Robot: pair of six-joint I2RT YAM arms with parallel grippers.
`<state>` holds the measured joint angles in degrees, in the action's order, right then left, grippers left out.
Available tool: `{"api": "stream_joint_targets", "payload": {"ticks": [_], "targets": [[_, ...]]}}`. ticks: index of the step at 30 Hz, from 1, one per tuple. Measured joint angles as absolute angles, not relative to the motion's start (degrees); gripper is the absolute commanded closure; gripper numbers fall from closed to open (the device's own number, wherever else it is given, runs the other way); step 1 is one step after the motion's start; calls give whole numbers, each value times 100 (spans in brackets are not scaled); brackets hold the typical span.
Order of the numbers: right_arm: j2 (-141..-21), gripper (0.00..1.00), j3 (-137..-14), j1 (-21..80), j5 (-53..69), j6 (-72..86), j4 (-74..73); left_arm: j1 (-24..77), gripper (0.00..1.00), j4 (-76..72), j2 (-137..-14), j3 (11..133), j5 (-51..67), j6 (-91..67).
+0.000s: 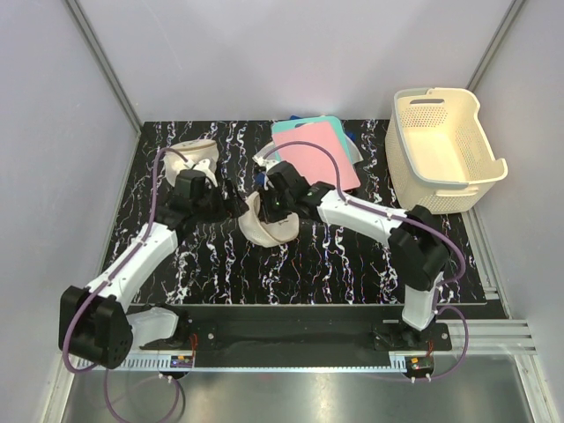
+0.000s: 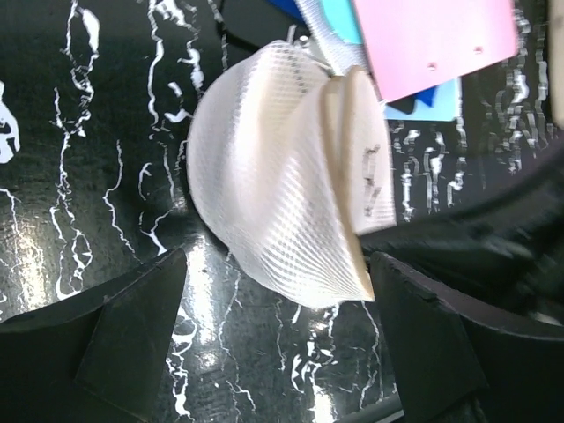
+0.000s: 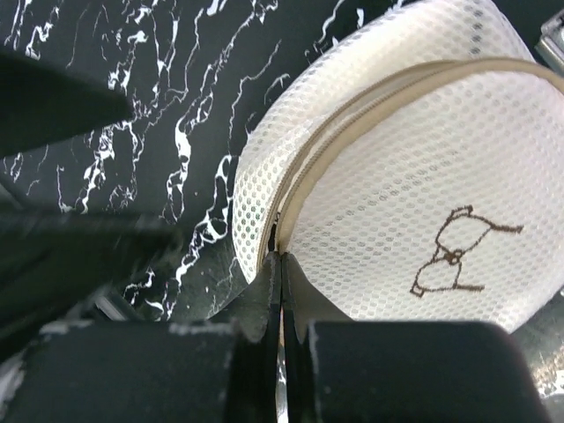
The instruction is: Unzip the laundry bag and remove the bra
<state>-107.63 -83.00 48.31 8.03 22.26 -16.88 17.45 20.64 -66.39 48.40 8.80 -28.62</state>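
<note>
The laundry bag lies mid-table, a cream mesh dome with a brown squiggle on its face. In the right wrist view the bag fills the upper right. My right gripper is shut on the bag's zipper at the rim seam; from above it sits on top of the bag. My left gripper is open, its fingers spread just short of the bag, not touching it; from above it is at the bag's left side. The bra is hidden.
A second cream pouch-like thing lies at the back left behind the left arm. Pink and teal flat cloths lie at the back centre, and they show in the left wrist view. A cream plastic basket stands at the back right.
</note>
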Motion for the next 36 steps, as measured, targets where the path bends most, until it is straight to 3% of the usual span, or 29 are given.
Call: {"api": "stream_joint_targets", "payload": {"ticks": [12,23,25,28,29,32,33,36], "targets": [[-10302,100,-8040,4831,749,2224,-1610,1887,14,1426,-7334,4842,875,-3070],[-10167,100,-7854,4823,711,2224,-1616,1942,32,1164,-7749,4842,899,-3151],[-10106,100,-7826,4821,707,2224,-1612,1946,39,1135,-7861,4842,919,-3162],[-10022,100,-7756,4807,698,2224,-1610,1959,57,1061,-7990,4842,967,-3177],[-9992,100,-7721,4801,696,2224,-1612,1962,68,1050,-8014,4842,985,-3181],[-9876,100,-7590,4768,668,2224,-1614,1964,83,1013,-8038,4842,1013,-3201],[-9793,100,-7494,4746,652,2224,-1614,1964,92,998,-8038,4840,1022,-3188],[-9474,100,-7194,4678,532,2226,-1636,1964,100,958,-8038,4840,1031,-3205]]}}
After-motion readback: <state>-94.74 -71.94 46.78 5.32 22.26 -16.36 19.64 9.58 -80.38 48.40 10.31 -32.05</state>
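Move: The left hand, open, has the laundry bag's near-side mouth rim about 4 cm to its right, some 3 cm ahead and 5 cm below. From this hand, the second bag lies roughly 13 cm ahead and 14 cm left, and the pink board about 14 cm ahead and 19 cm right, both around 10 cm lower. The right hand already grips the lid's zip edge; the laundry bag's middle is about 2 cm ahead, 2 cm right and 6 cm below it. The left fingers come to pinch the laundry bag's mouth rim, the hand sinking about 5 cm while reaching some 3 cm forward and 3 cm right, then closing almost shut. The right hand keeps its pinch on the lid edge, lifting a couple of centimetres early on and drawing the lid about 5 cm right, away from the rim, mostly near the end. ##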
